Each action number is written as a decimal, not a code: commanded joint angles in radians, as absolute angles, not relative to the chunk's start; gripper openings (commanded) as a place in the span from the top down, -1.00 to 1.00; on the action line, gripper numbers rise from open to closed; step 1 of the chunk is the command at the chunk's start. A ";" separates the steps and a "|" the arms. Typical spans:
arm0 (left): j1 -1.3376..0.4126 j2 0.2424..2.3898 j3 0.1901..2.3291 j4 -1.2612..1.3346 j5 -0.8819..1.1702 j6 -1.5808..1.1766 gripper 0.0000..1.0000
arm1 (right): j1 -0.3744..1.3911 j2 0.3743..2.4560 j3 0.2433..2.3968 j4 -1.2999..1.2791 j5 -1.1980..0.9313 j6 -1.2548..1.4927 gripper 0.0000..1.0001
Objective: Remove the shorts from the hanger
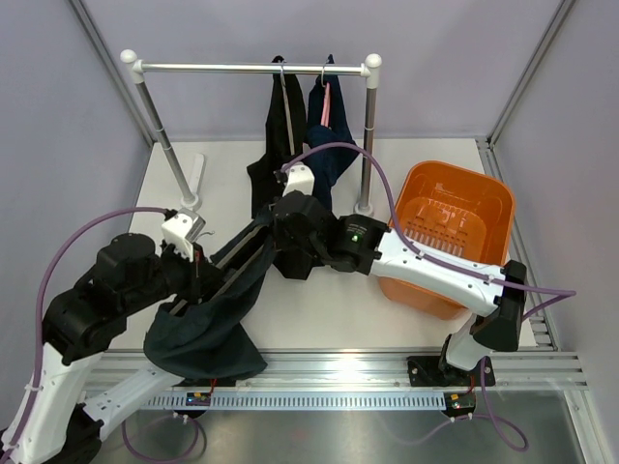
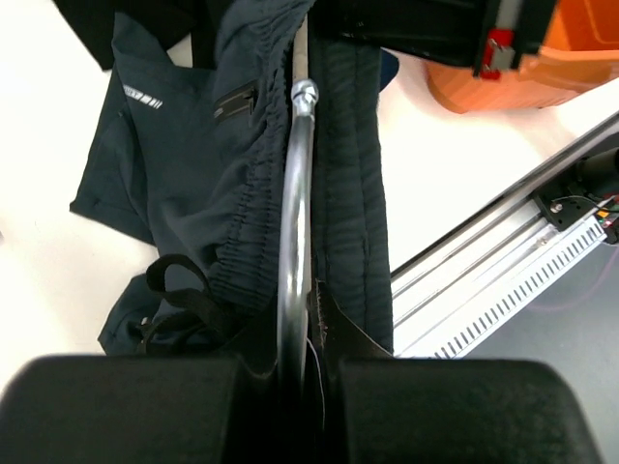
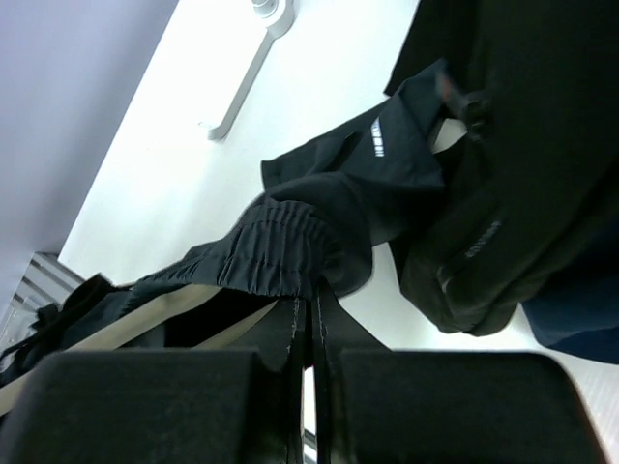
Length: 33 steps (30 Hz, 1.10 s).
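Note:
The dark teal-navy shorts (image 1: 208,324) are draped over a hanger (image 2: 293,242) held high above the table's near left part. My left gripper (image 2: 308,360) is shut on the hanger's metal wire, with the gathered waistband (image 2: 247,222) on one side and a cloth fold on the other. My right gripper (image 3: 311,307) reaches in from the right, and its tips are shut on the edge of that elastic waistband (image 3: 276,246). In the top view it (image 1: 269,235) sits at the hanger's far end. Black shorts (image 1: 280,126) and navy blue shorts (image 1: 332,130) hang from the rail (image 1: 222,68).
An orange basket (image 1: 464,178) stands at the right of the table, just behind my right forearm. The rack's two posts (image 1: 164,145) rise from feet on the table's far half. Black cloth (image 3: 513,174) hangs close to the right of my right gripper.

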<state>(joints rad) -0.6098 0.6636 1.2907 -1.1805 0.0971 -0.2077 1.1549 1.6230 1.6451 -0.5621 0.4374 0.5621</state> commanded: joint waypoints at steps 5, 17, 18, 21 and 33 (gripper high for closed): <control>-0.615 0.592 1.356 -1.186 0.209 -0.157 1.00 | 1.069 1.605 1.672 -0.606 0.545 0.577 1.00; -0.615 0.496 1.353 -1.074 0.248 -0.140 1.00 | 1.066 1.568 1.592 -0.578 0.503 0.589 1.00; -0.615 0.488 1.353 -1.059 0.264 -0.143 1.00 | 1.066 1.560 1.582 -0.577 0.506 0.589 1.00; -0.615 0.459 1.350 -1.005 0.250 -0.161 1.00 | 1.066 1.549 1.559 -0.594 0.505 0.584 1.00; -0.615 0.428 1.172 -0.681 -0.150 -0.354 1.00 | 1.393 1.528 1.664 -0.611 0.522 0.436 1.00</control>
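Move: The left hand grips the hanger's metal neck; the hanger lies in the shorts' waistband, whose edge is pinched in the right fingers, about 11 cm ahead, 14 cm to the right and 2 cm below the left hand. From the right hand, the hanger's middle lies some 6 cm back, 8 cm left and slightly below. The black shorts on the rack are roughly 16 cm ahead of the right hand, 4 cm right and 3 cm lower. Both grips stay shut, right fingers still pinching the waistband and left still on the hanger's neck. The left hand lifts it about 8 cm, easing back some 3 cm and then forward again, tipping its fingers up some 20 degrees. The right hand edges forward-right, sinks about 3 cm, then pulls sharply back, slightly left and up. ##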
